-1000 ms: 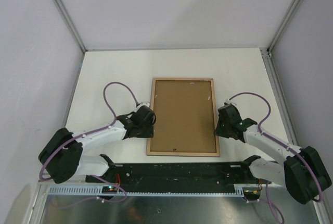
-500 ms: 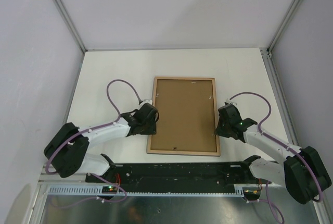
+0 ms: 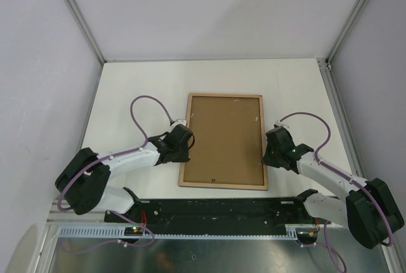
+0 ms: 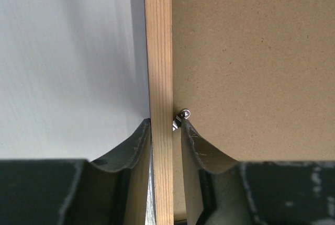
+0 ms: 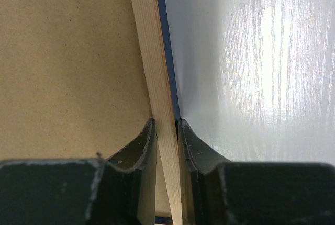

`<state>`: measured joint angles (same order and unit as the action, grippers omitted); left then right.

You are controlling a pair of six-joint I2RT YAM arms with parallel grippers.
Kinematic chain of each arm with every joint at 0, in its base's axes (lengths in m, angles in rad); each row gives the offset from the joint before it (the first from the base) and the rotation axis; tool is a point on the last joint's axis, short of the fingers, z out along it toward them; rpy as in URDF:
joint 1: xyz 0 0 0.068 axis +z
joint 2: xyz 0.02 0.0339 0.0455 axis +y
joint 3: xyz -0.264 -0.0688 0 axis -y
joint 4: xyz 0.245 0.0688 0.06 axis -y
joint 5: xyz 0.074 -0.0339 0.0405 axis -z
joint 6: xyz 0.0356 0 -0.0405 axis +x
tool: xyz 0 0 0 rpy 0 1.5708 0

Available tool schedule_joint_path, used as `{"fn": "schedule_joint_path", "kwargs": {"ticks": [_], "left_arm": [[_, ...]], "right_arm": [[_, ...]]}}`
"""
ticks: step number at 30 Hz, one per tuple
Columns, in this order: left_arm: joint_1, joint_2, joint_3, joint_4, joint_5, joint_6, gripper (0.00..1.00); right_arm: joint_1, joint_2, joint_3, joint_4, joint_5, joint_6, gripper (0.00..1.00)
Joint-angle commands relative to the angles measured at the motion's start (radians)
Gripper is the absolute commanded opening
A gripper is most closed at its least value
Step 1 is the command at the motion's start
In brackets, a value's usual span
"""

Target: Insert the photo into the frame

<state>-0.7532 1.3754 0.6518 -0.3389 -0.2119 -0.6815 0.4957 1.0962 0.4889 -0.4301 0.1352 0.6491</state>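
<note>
The frame (image 3: 222, 186) lies face down on the white table, its light wood back up, with a brown backing board (image 3: 223, 139) filling it. The photo is hidden. My left gripper (image 3: 184, 145) straddles the frame's left rail (image 4: 158, 52). Its outer finger touches the wood, while its inner finger stands a narrow gap off, beside a small metal tab (image 4: 181, 116); this gripper (image 4: 165, 123) is open. My right gripper (image 3: 267, 152) is shut on the right rail (image 5: 149, 52), and in its wrist view the gripper (image 5: 166, 123) has both fingers pressed against that rail.
White table (image 3: 139, 82) surrounds the frame on every side. A black rail (image 3: 222, 208) with the arm bases runs along the near edge. Purple cables (image 3: 143, 111) loop above each wrist. Enclosure walls and metal posts (image 3: 327, 63) bound the table.
My left gripper slid a little right and away onto the frame's left rail, and its jaws narrowed around it. The right arm has not moved.
</note>
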Motion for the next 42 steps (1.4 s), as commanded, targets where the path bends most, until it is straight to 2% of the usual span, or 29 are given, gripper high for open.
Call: {"fn": "schedule_joint_path", "kwargs": {"ticks": [1,8,13,16,21,25,31,37,42], "left_arm": [[-0.002,-0.004,-0.016,-0.022,-0.029,0.018,0.27],[0.000,-0.004,-0.034,-0.024,-0.046,0.017,0.17],[0.000,0.028,-0.016,-0.024,-0.060,-0.004,0.03],[0.000,0.038,-0.006,-0.025,-0.062,-0.004,0.01],[0.000,0.040,-0.003,-0.042,-0.066,0.013,0.00],[0.000,0.028,-0.006,-0.046,-0.046,0.030,0.00],[-0.001,0.023,-0.014,-0.049,-0.016,0.046,0.00],[0.000,0.008,-0.022,-0.049,0.010,0.043,0.00],[0.000,-0.023,-0.040,-0.048,0.029,0.036,0.00]], "right_arm": [[0.001,0.006,-0.002,-0.004,0.025,0.010,0.00],[0.000,0.001,-0.006,-0.003,0.022,0.010,0.00],[-0.001,-0.008,-0.006,-0.009,0.021,0.010,0.00],[-0.002,-0.021,-0.006,-0.018,0.023,0.007,0.01],[-0.007,-0.055,-0.005,-0.021,0.024,0.003,0.19],[-0.016,-0.079,0.003,-0.007,0.028,0.000,0.42],[-0.027,-0.089,0.072,0.022,0.084,-0.006,0.61],[-0.088,0.053,0.198,0.113,0.173,-0.052,0.65],[-0.181,0.210,0.297,0.210,0.136,-0.057,0.65]]}}
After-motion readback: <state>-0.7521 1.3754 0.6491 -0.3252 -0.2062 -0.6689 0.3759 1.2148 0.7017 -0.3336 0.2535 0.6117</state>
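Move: The right hand grips the frame's right rail; the far right clip on the brown board's edge lies about 19 cm ahead of it and 3 cm left, at table level. The clip by the far rail is some 27 cm ahead and 12 cm left. The left rail is between the left hand's fingers; from that hand the far right clip is roughly 18 cm ahead and 29 cm right. Left keeps gripping; right opens off its rail, then goes about 9 cm forward, 6 up, towards far clip. ##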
